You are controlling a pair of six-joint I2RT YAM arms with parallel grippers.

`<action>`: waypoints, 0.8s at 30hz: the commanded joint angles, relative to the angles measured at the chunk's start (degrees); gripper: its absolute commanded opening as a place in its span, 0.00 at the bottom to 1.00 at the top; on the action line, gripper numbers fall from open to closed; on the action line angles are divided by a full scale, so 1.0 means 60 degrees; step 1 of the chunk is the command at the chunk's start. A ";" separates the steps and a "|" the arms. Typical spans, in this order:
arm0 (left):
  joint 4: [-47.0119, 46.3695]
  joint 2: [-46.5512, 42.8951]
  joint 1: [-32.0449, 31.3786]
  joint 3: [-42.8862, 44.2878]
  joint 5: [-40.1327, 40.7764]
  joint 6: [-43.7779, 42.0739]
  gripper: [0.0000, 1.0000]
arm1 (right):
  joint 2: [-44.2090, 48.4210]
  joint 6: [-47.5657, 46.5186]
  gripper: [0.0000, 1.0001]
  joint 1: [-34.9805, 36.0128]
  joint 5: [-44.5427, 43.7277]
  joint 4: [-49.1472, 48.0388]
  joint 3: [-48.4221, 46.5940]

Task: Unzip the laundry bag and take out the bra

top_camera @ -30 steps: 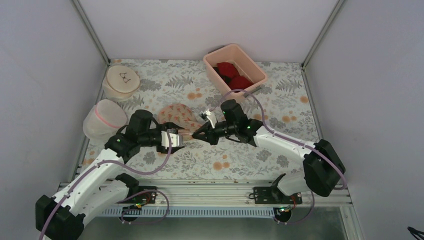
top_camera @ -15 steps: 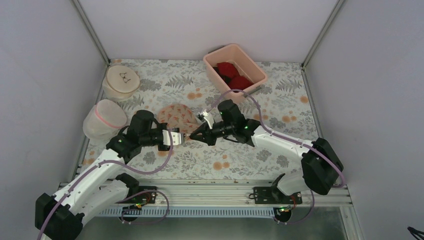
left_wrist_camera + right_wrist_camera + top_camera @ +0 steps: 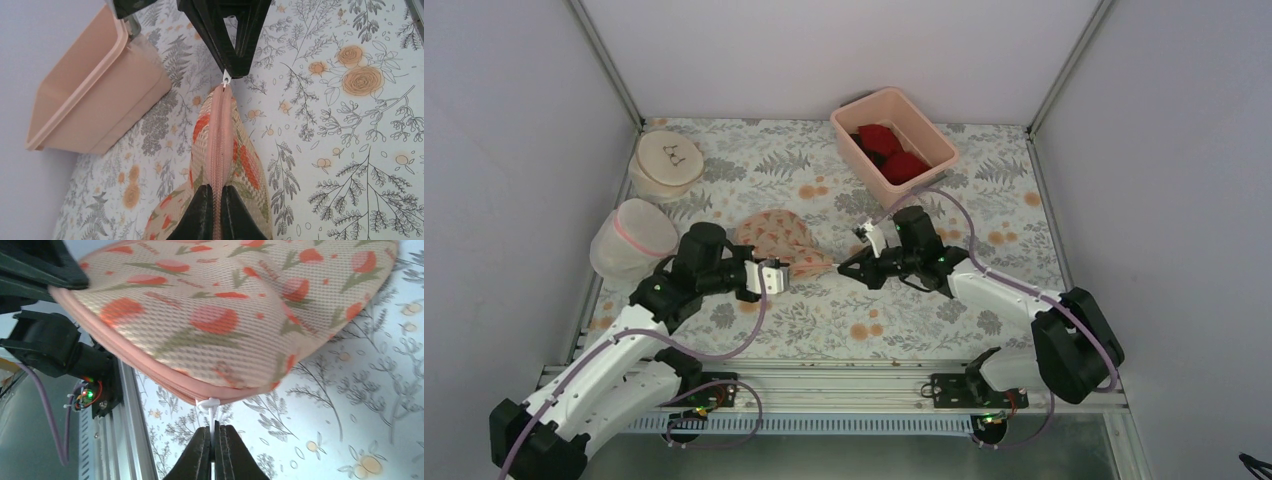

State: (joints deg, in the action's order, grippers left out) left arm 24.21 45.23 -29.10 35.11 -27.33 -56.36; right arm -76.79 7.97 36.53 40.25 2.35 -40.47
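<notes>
The laundry bag (image 3: 780,238), cream with orange-red flowers and pink zip trim, is held off the patterned table between both grippers. My left gripper (image 3: 781,276) is shut on the bag's pink zip trim (image 3: 220,150), with the zip line running between its fingertips (image 3: 202,200). My right gripper (image 3: 846,268) is shut on the white zipper pull (image 3: 211,409) at the bag's pointed end. In the right wrist view the bag (image 3: 225,305) hangs above the jaws, and the zip looks closed. The bra is in the pink bin.
A pink bin (image 3: 870,99) holding red garments (image 3: 890,150) stands at the back right. A white mesh dome bag (image 3: 632,238) and a round beige bag (image 3: 667,160) sit at the left. The metal rail (image 3: 824,375) runs along the near edge.
My left gripper has shut on the bag's zip trim. The right gripper has moved right with the pull, drawing the bag's end out into a point.
</notes>
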 commanded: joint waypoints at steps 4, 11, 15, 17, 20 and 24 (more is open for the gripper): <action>0.0173 -0.0477 0.0131 0.0308 -0.0688 -0.0203 0.02 | 0.0103 -0.0051 0.04 -0.0536 0.0180 -0.0352 0.0344; -0.0115 -0.0843 0.0147 0.0987 -0.1237 0.0140 0.02 | -0.0294 -0.0056 0.04 -0.0549 0.0244 -0.0435 0.0337; -0.0289 -0.0947 0.0139 0.1305 -0.1710 0.0093 0.02 | -0.0404 0.0085 0.04 -0.0552 0.0546 -0.0792 0.0367; -0.0429 -0.1013 0.0127 0.1318 -0.1892 0.0154 0.02 | -0.0479 0.0176 0.04 -0.0552 0.0669 -0.0960 0.0329; -0.0781 -0.1080 0.0066 0.1216 -0.2169 0.0425 0.02 | -0.0643 0.0300 0.04 -0.0530 0.0898 -0.1185 0.0295; -0.1300 -0.1084 0.0007 0.1076 -0.2257 0.0709 0.02 | -0.0852 0.0313 0.04 -0.0422 0.0927 -0.1200 0.0176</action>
State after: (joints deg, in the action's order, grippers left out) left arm 24.56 40.32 -28.67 40.21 -35.31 -54.33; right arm -79.81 9.06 34.41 47.68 -5.58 -39.27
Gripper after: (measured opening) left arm 0.047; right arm 0.040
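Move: Both hands are already shut on the laundry bag's zip: the left pinches its seam, the right holds the zipper pull. From the left hand the pull lies about 9 cm to the right, 1 cm ahead and a little lower, some 3 cm; the laundry bag's body lies about 5 cm ahead, 3 cm left and 10 below; the pink box is roughly 25 cm ahead, 21 right and 13 lower. The pull is about 2 cm left of the right hand, level in depth and height. Upward goes the left hand, about 6 cm, slowly at first and then with a quick lift midway, easing back some 2 cm towards its base while its fingers tip up roughly 10 degrees, still pinching the zip seam. The right hand keeps its grip on the zipper pull and nearly stays put, edging first right, then a centimetre or so left as its fingertips tilt slightly up. ##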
